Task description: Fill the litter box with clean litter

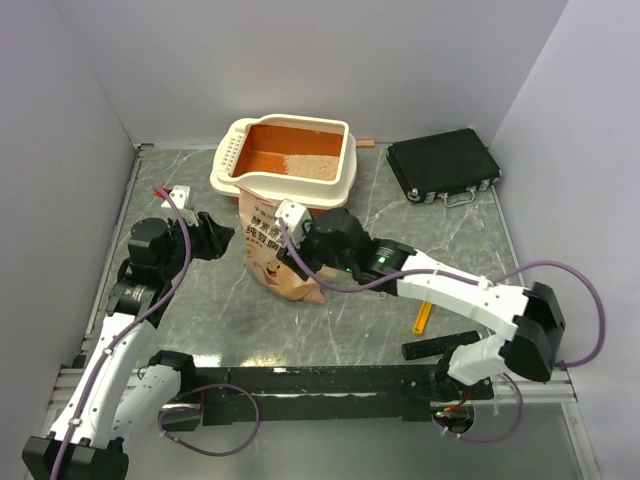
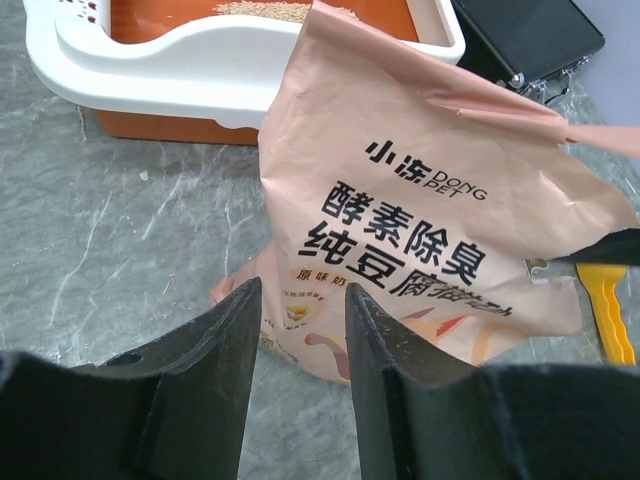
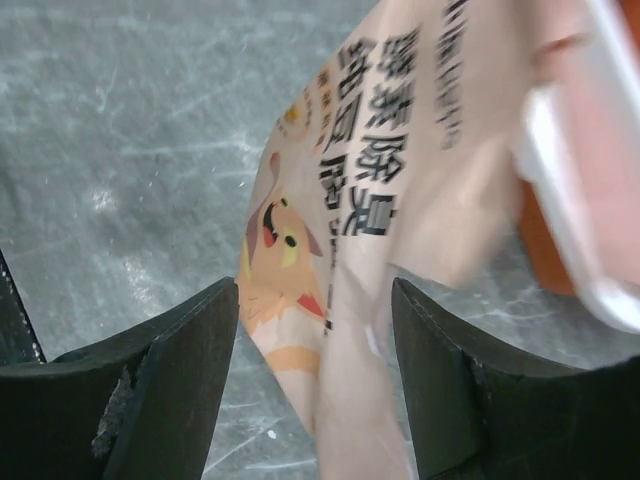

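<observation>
The litter box (image 1: 226, 168) stands at the back centre, orange with a cream rim (image 2: 180, 60); a blurred bit of that rim (image 3: 590, 200) edges the right wrist view. A patch of clean litter (image 1: 312, 167) lies in its right half (image 2: 265, 10). In front of the box lies the crumpled tan paper bag (image 1: 268, 255) with dark print (image 2: 420, 200). My right gripper (image 1: 300, 262) is open, its jaws (image 3: 315, 290) straddling a fold of the bag (image 3: 400, 150) with gaps on both sides. My left gripper (image 1: 215, 235) is open and empty (image 2: 302, 290), just left of the bag.
A black flat case (image 1: 443, 163) lies at the back right, also in the left wrist view (image 2: 525, 35). A small yellow scoop (image 1: 424, 316) rests on the table under the right arm, right of the bag (image 2: 607, 310). Grey walls close in three sides.
</observation>
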Controlling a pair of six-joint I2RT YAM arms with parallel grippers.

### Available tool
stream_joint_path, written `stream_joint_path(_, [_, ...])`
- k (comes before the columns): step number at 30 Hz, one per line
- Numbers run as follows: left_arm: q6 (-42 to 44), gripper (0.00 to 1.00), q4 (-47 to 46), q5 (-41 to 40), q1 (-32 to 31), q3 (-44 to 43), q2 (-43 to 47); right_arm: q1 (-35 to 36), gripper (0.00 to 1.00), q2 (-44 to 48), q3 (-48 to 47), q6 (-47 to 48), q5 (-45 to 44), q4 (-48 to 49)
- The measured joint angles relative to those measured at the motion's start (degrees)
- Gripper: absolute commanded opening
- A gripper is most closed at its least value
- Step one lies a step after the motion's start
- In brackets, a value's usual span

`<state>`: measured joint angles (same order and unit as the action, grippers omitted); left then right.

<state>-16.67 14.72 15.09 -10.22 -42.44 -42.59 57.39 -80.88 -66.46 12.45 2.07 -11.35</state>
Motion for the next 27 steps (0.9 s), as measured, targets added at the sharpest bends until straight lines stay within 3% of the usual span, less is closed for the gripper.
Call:
stream_joint_path(3, [-0.02,0.44,0.02,0.0,0.0,0.0,0.0,-0.04,0.71,3.52,-1.07,0.35,-2.32,-1.25])
stream_joint_path(5, [-0.02,0.44,0.02,0.0,0.0,0.0,-0.04,-0.61,0.64,5.79,-1.62,0.55,-4.11,-1.84])
stream_joint_path(6, [-0.02,0.44,0.04,0.0,0.0,0.0,-0.07,-1.09,0.41,6.86,-1.66,0.63,-4.63,-2.29])
stream_joint_path(7, [-0.02,0.44,0.04,0.0,0.0,0.0,-0.15,-1.86,0.28,7.85,-1.64,0.59,-4.79,-2.84])
stream_joint_path(9, [-0.02,0.44,0.04,0.0,0.0,0.0,-0.33,-4.63,0.05,9.79,-1.14,0.26,-3.87,-3.43])
stream_joint_path(10, [-0.02,0.44,0.04,0.0,0.0,0.0,-0.42,-6.56,0.0,10.88,-0.48,-0.33,-3.08,-3.54])
stream_joint_path(16, [-0.02,0.44,0.2,0.02,0.0,0.0,-0.92,-16.06,0.0,13.94,4.59,-3.32,1.36,-3.76])
stream_joint_path(27, [-0.02,0.45,0.22,0.0,0.0,0.0,-1.18,-16.87,0.0,6.6,5.42,-8.13,17.59,0.83])
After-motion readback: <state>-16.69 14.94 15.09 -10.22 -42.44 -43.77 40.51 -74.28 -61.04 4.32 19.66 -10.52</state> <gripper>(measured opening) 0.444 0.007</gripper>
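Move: The litter bag is right at the right hand's open fingers, its middle about 6 cm ahead, 2 cm left and 11 cm below, with a loose paper edge hanging between the fingers. The litter box is roughly 28 cm ahead and 2 cm left, 14 cm lower; the yellow scoop lies some 32 cm right and 4 cm back, 21 cm lower. From the left hand the bag is about 3 cm ahead, 12 cm right and 12 cm down. Coming free of the bag's paper edge, the right hand lifts about 6 cm and swings right some 11 cm and forward 5 cm, away from the bag, while its open fingers shut on nothing. It then turns back, coming left about 5 cm and sinking as much, with the wrist tipping some 15 degrees, and finishes just right of the bag. ##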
